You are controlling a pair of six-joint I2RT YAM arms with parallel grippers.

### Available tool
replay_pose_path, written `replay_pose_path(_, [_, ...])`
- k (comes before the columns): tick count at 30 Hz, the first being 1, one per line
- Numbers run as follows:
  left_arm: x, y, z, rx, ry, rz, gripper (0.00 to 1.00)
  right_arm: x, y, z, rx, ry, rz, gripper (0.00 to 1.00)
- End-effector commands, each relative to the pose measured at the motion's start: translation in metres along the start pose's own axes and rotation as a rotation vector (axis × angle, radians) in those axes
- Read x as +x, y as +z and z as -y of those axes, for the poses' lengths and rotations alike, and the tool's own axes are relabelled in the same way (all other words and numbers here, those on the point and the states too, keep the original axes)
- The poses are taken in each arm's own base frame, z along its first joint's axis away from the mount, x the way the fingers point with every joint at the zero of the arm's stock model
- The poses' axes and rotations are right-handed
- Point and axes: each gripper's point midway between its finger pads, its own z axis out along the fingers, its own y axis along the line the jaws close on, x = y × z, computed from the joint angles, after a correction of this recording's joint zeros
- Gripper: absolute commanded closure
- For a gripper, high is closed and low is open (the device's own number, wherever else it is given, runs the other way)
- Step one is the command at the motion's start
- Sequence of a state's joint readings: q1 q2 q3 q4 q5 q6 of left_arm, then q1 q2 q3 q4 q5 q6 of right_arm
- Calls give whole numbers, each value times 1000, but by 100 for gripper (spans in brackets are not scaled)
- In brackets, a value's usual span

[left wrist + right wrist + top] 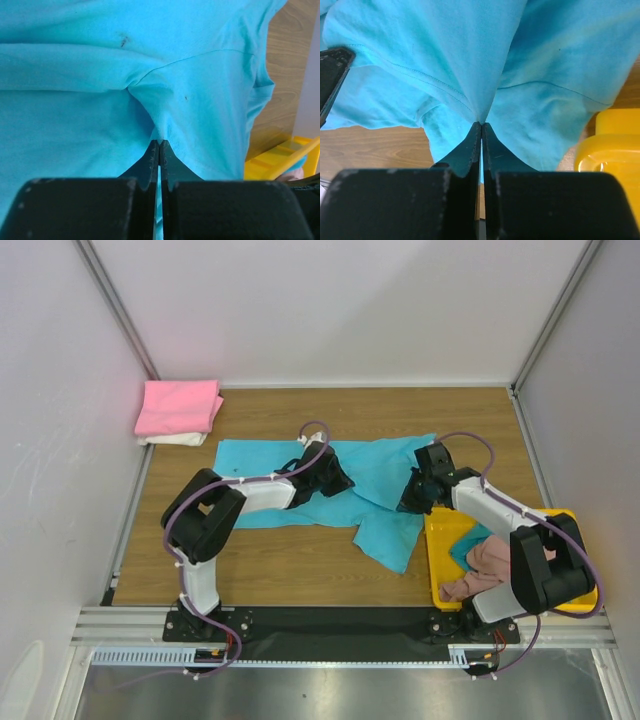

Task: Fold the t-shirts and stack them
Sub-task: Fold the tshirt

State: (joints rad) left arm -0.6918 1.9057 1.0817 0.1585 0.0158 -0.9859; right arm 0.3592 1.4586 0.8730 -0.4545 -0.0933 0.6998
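A turquoise blue t-shirt (pixel 375 472) lies spread across the middle of the wooden table, with one part trailing toward the near edge. My left gripper (pixel 343 480) is shut on a pinch of its cloth (pixel 190 100), which puckers up into the fingertips (pixel 159 143). My right gripper (pixel 407 500) is shut on another fold of the same shirt (pixel 470 60), close to the yellow tray. A folded bright pink t-shirt (pixel 178 405) rests on a folded cream white one (pixel 172 439) at the back left. A dusty pink t-shirt (pixel 482 568) and a teal one (pixel 466 544) lie crumpled in the tray.
The shallow yellow plastic tray (pixel 437 540) sits at the near right, beside the right arm's base; its rim also shows in both wrist views (pixel 280 160) (pixel 615 145). White walls enclose the table on the left, back and right.
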Motion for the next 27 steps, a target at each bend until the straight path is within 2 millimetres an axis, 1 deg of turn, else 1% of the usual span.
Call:
replay_pose_path(1, [-7, -19, 28, 81, -10, 17, 100, -12, -16, -3, 2, -11, 36, 100])
replay_pose_path(8, [6, -19, 27, 86, -25, -22, 100, -14, -19, 11, 30, -12, 35, 100])
replay_pose_path(12, [9, -19, 26, 85, -20, -30, 100, -13, -19, 15, 41, -17, 32, 100])
replay_pose_path(17, [17, -17, 20, 72, -17, -54, 100, -11, -12, 19, 52, -24, 10, 100])
replay_pose_path(19, [17, -16, 20, 72, -14, -56, 99, -8, -10, 20, 52, -29, -6, 100])
replay_pose_path(21, [17, -18, 22, 74, -7, -58, 96, -8, -8, 20, 54, -36, -17, 98])
replay_pose_path(22, [16, -18, 24, 78, 3, -57, 93, -8, -9, 19, 52, -39, -20, 93])
replay_pose_path(23, [16, -19, 23, 70, 9, -58, 86, -10, -10, 17, 49, -47, -21, 81])
replay_pose_path(24, [13, -22, 26, 72, 14, -55, 82, -11, -11, 16, 50, -57, -20, 77])
replay_pose_path(25, [9, -25, 28, 64, 31, -51, 73, -16, -15, 11, 41, -63, -17, 73])
replay_pose_path(26, [5, -28, 31, 63, 41, -43, 67, -21, -19, 8, 39, -70, -11, 67])
replay_pose_path(27, [-4, -35, 37, 61, 55, -15, 59, -20, -21, 9, 46, -91, -27, 66])
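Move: Both hands already pinch lifted cloth of the t-shirt. The left hand's lay-down spot is about 2 cm back and 1 cm right of it, some 2 cm below; the right hand's is about 2 cm right and 1 cm back, some 4 cm below. From the right hand, the hanging sleeve lies roughly 8 cm back and 3 cm left, the yellow bin's middle about 25 cm right and 12 cm back. Left hand draws pinched cloth back 2 cm, right hand pulls its cloth 2 cm rightward, then both open partway. ##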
